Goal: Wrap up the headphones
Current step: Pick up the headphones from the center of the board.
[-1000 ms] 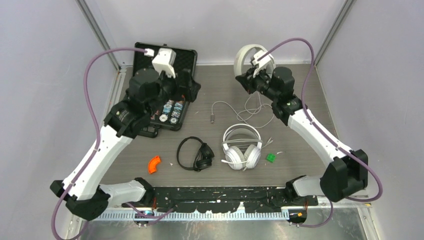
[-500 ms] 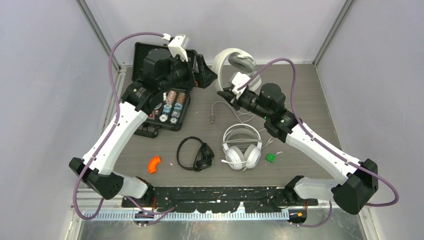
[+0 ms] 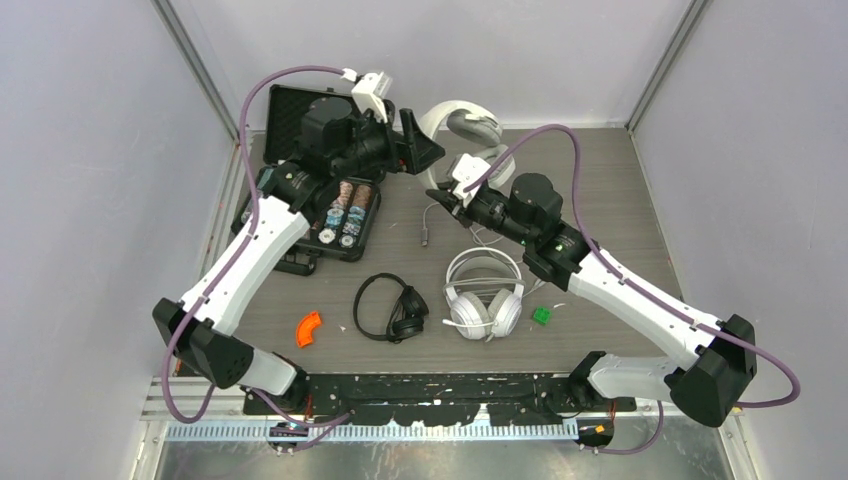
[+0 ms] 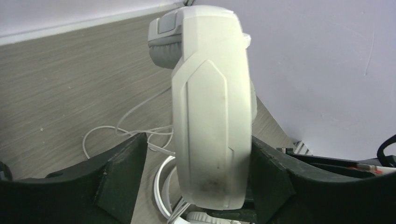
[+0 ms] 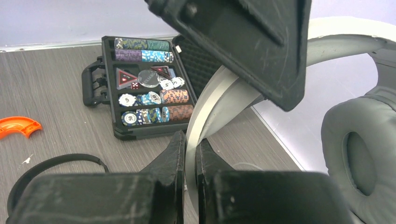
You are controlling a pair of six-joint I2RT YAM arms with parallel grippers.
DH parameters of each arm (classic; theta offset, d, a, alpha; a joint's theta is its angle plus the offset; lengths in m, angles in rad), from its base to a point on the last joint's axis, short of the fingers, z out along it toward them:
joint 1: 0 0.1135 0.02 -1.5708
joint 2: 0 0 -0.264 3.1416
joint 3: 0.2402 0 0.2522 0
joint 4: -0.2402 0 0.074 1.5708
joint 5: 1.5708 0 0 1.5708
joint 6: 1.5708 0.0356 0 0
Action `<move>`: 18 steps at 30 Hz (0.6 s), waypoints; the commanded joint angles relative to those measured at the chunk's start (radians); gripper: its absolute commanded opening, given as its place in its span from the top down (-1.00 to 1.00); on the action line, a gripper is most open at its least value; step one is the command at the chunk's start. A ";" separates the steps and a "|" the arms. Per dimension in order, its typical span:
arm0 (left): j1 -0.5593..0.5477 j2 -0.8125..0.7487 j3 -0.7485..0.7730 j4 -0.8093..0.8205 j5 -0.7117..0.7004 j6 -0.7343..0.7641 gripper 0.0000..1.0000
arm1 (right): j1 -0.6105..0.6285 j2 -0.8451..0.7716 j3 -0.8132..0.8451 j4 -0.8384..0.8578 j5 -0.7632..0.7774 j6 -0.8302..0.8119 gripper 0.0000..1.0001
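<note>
My right gripper (image 3: 448, 190) (image 5: 189, 144) is shut on the thin edge of the headband of one white pair of headphones (image 3: 465, 122) (image 5: 210, 107) and holds it up off the table at the back. Its grey ear pad (image 5: 359, 158) is on the right of the right wrist view. My left gripper (image 3: 415, 150) (image 4: 197, 140) is open around the broad white band (image 4: 212, 93). The right jaw is against the band; a gap remains at the left jaw. This pair's pale cord (image 3: 470, 215) trails on the table. Another white pair (image 3: 485, 295) and a black pair (image 3: 390, 310) lie in front.
An open black case of poker chips (image 3: 330, 210) (image 5: 144, 88) lies at the back left under the left arm. An orange curved piece (image 3: 309, 328) (image 5: 16, 127) and a small green piece (image 3: 541, 316) lie near the front. Walls stand close behind.
The right gripper carried the white pair to the left along the back. The left arm swung right from over the case, and its jaws now straddle the band and stand a little narrower.
</note>
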 commanded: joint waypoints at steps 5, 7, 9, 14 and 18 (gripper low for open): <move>0.015 0.024 -0.036 0.206 0.135 -0.070 0.70 | 0.004 -0.024 0.013 0.136 0.031 -0.053 1.00; 0.018 0.020 -0.048 0.220 0.125 -0.076 0.98 | 0.004 -0.022 -0.008 0.157 0.065 -0.031 0.93; 0.025 0.019 -0.053 0.221 0.119 -0.076 1.00 | 0.004 -0.024 -0.029 0.159 0.089 -0.014 0.69; 0.071 0.025 -0.069 0.232 0.151 -0.122 1.00 | 0.004 -0.078 -0.025 0.043 0.078 0.073 -0.02; 0.113 0.036 -0.074 0.252 0.217 -0.162 1.00 | 0.004 -0.150 0.002 -0.070 0.087 0.127 -0.22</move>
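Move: The white headphones hang in the right hand, their middle some 8 cm ahead of it, 5 cm right and 4 cm above. From the left hand that middle is about 7 cm right, 1 cm ahead and roughly level, with the headband already between its open fingers. Counted from the left hand, the black headphones lie around 17 cm back, 5 cm left; the other white pair 14 cm back, 16 cm right; the chip case 6 cm ahead, 24 cm left; all three some 36 cm below. Easing barely 2 cm to the right and slightly down, the left hand closes its wide-open fingers and pinches the headband. The right hand keeps its grip until that hold is made, then opens to over half and lets go, shifting back and right by about 1 cm. The left hand then carries the headphones down about 2 cm, with a little forward and left. ##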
